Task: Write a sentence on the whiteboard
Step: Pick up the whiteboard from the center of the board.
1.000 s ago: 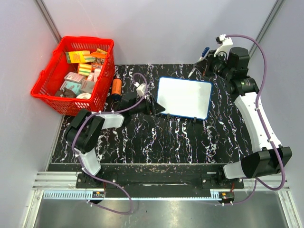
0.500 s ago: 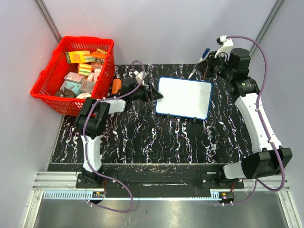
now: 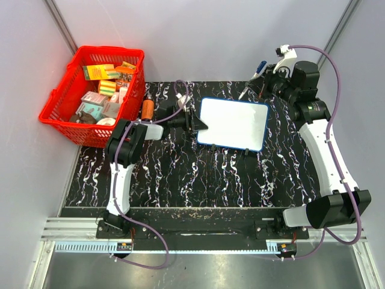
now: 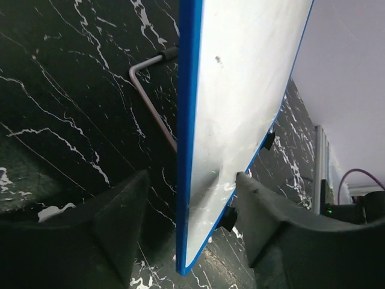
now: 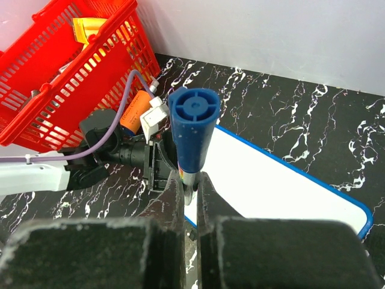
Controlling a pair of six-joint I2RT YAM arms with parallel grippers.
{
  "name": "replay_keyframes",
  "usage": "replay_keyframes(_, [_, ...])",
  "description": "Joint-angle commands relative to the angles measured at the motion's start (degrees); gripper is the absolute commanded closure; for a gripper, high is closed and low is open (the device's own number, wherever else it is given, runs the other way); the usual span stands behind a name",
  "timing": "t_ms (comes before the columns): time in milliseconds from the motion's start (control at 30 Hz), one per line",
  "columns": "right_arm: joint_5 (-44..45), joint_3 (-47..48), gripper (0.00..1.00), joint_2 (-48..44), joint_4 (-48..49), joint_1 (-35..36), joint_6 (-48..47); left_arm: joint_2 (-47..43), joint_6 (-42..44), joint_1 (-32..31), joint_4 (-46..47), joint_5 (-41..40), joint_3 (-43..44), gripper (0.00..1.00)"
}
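The whiteboard (image 3: pixel 234 123), white with a thin blue rim, stands propped on the dark marbled table; its face (image 5: pixel 283 180) carries no writing, so the sentence is not in view. My left gripper (image 3: pixel 198 125) is at the board's left edge. In the left wrist view its jaws (image 4: pixel 192 180) straddle the board (image 4: pixel 240 108), open, with a gap at the left finger (image 4: pixel 120 211). My right gripper (image 3: pixel 264 84) hovers at the back right, above the board's far corner. It (image 5: pixel 190 180) is shut on a blue-capped marker (image 5: pixel 192 120), which points down toward the table.
A red basket (image 3: pixel 93 93) full of small packets stands at the back left. An orange cylinder (image 3: pixel 147 110) lies between it and my left gripper. Thin wire legs (image 4: pixel 147 90) stick out under the board. Grey walls close in the back and sides.
My left arm has swung toward the back of the table, bringing its jaws onto the board's left edge, and they have narrowed a little. The right gripper and marker have hardly moved.
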Motion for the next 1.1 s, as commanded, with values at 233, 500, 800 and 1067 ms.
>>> replay_keyframes(233, [-1.7,-0.2,1.00,-2.2,2.2,-0.6,0.3,0.1,-0.2,0.5,3.0,5.8,-0.5,1.00])
replay_keyframes(500, [-2.1,-0.4,1.00,-1.9,2.6,-0.6,0.6,-4.9,4.6,0.7,1.9,3.8,-9.6,1.00])
replay_keyframes(800, [-2.7,-1.0,1.00,-1.7,3.0,-0.8,0.9,-7.4,5.8,0.6,5.8,3.1,-18.9,1.00])
replay_keyframes(1067, [-3.9,-1.5,1.00,-1.2,3.7,-0.8,1.6,-10.3,8.0,0.8,6.2,2.1,-24.5,1.00])
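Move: The left hand is at the whiteboard's left edge, one finger behind the board and one in front. The board's middle lies about 12 cm to its right, roughly level with it fore and aft and in height. Under the board's near edge, the stand's left foot is some 7 cm back, 4 cm right and 6 cm below; the right foot is about 9 cm back and 17 cm right. From the marker-holding right hand, the board's middle is around 4 cm ahead, 9 cm left and 30 cm below. Back towards the robot by roughly 9 cm goes the left hand, once its fingers have shut from well open to pinch the whiteboard's left edge. It dips slightly, rises some 2.5 cm and turns about 10 degrees clockwise, then sinks again and drifts a little left while drawing the held edge along. The right hand stays put, still gripping the marker. ##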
